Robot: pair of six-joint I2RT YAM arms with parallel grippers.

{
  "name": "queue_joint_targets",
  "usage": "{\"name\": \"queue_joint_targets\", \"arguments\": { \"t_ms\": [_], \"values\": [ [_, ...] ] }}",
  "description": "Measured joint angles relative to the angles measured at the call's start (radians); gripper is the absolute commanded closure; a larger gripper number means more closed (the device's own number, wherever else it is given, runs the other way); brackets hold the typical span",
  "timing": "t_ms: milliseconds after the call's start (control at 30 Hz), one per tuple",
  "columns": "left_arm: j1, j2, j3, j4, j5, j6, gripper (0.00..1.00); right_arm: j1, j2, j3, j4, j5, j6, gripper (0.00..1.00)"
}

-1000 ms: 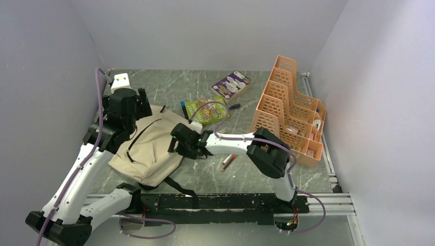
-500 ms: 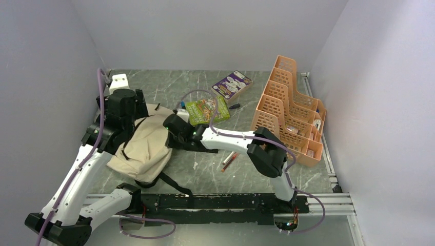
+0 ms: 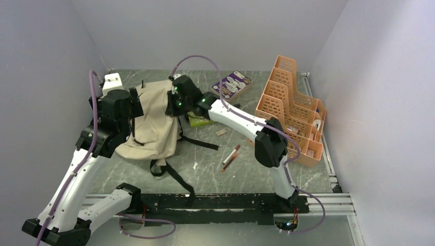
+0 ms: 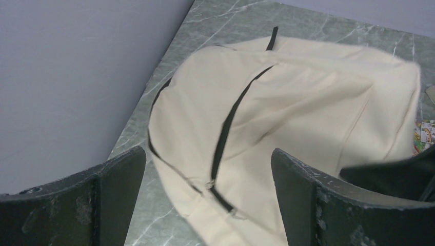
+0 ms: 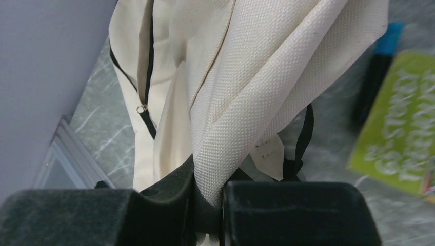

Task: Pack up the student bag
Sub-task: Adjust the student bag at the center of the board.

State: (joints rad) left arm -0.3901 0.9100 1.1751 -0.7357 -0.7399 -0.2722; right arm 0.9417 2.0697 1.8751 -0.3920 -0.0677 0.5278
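The student bag (image 3: 154, 120), beige fabric with black zipper lines, hangs partly lifted at the back left of the table, its black straps (image 3: 172, 171) trailing toward the near edge. My right gripper (image 3: 173, 105) is shut on a bunched fold of the bag's fabric (image 5: 246, 77), and the cloth is pinched between the jaws of the right gripper (image 5: 208, 197). My left gripper (image 3: 137, 100) hovers just left of the bag with nothing between its fingers. In the left wrist view the left gripper (image 4: 208, 205) stands wide open above the bag's zippered front (image 4: 287, 97).
An orange perforated organizer (image 3: 292, 110) stands at the right. A purple box (image 3: 232, 83) lies at the back, a green booklet (image 3: 197, 120) under my right arm, and pens (image 3: 231, 156) mid-table. A blue-capped marker (image 5: 377, 66) lies beside the booklet (image 5: 400, 138).
My right gripper closed on the bag's fabric, then pulled it up and toward the back. The bag went from lying flat to hanging, straps trailing. The left arm shifted slightly left.
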Motion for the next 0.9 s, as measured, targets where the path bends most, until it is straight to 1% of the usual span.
{"name": "queue_joint_targets", "arguments": {
  "t_ms": [167, 300, 367, 500, 600, 667, 767, 833, 900],
  "values": [
    [0.000, 0.003, 0.000, -0.002, 0.000, 0.000, 0.04, -0.091, 0.094, 0.189, -0.114, -0.072, -0.115, 1.00],
    [0.000, 0.006, 0.000, -0.002, 0.000, 0.000, 0.03, -0.095, 0.176, 0.367, -0.198, -0.101, -0.200, 1.00],
    [0.000, 0.009, 0.000, -0.002, 0.000, 0.000, 0.03, -0.095, 0.195, 0.407, -0.220, -0.103, -0.227, 1.00],
    [0.000, 0.029, 0.000, -0.002, 0.008, -0.005, 0.03, -0.134, 0.185, 0.373, -0.223, -0.159, -0.249, 1.00],
    [0.005, 0.069, 0.006, -0.005, 0.023, -0.010, 0.03, -0.210, 0.170, 0.310, -0.225, -0.229, -0.263, 1.00],
    [0.020, 0.101, 0.011, -0.003, 0.046, -0.013, 0.03, -0.267, 0.169, 0.283, -0.242, -0.262, -0.284, 0.97],
    [0.078, 0.144, 0.013, -0.002, 0.115, -0.020, 0.03, -0.333, 0.158, 0.221, -0.254, -0.291, -0.317, 0.92],
    [0.143, 0.179, 0.016, 0.003, 0.174, -0.031, 0.03, -0.361, 0.136, 0.154, -0.247, -0.303, -0.328, 0.89],
    [0.205, 0.214, 0.016, 0.010, 0.233, -0.042, 0.03, -0.380, 0.106, 0.064, -0.232, -0.303, -0.330, 0.83]
  ]
}}
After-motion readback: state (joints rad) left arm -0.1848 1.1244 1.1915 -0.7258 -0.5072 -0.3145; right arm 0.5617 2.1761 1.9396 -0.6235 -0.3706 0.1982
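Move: The right hand already grips the student bag's upper right edge. The board's middle, marked by the green book, lies about 14 cm ahead of this hand, 14 cm to its right and 18 cm below. The blue-capped marker is some 14 cm ahead and 4 cm right, the eraser roughly 2 cm ahead and 21 cm right. From the open left hand, the bag's middle is about 10 cm ahead, 2 cm right and 27 cm below. Forward first, about 6 cm and rising slightly, then right and down with a little more forward, the right hand drags the gripped bag edge towards the green book, ending some 14 cm farther right and 6 cm lower. Late on, the left hand, open and empty, sinks about 6 cm and advances 4 cm towards the bag, tipping its fingers down some 10 degrees. ##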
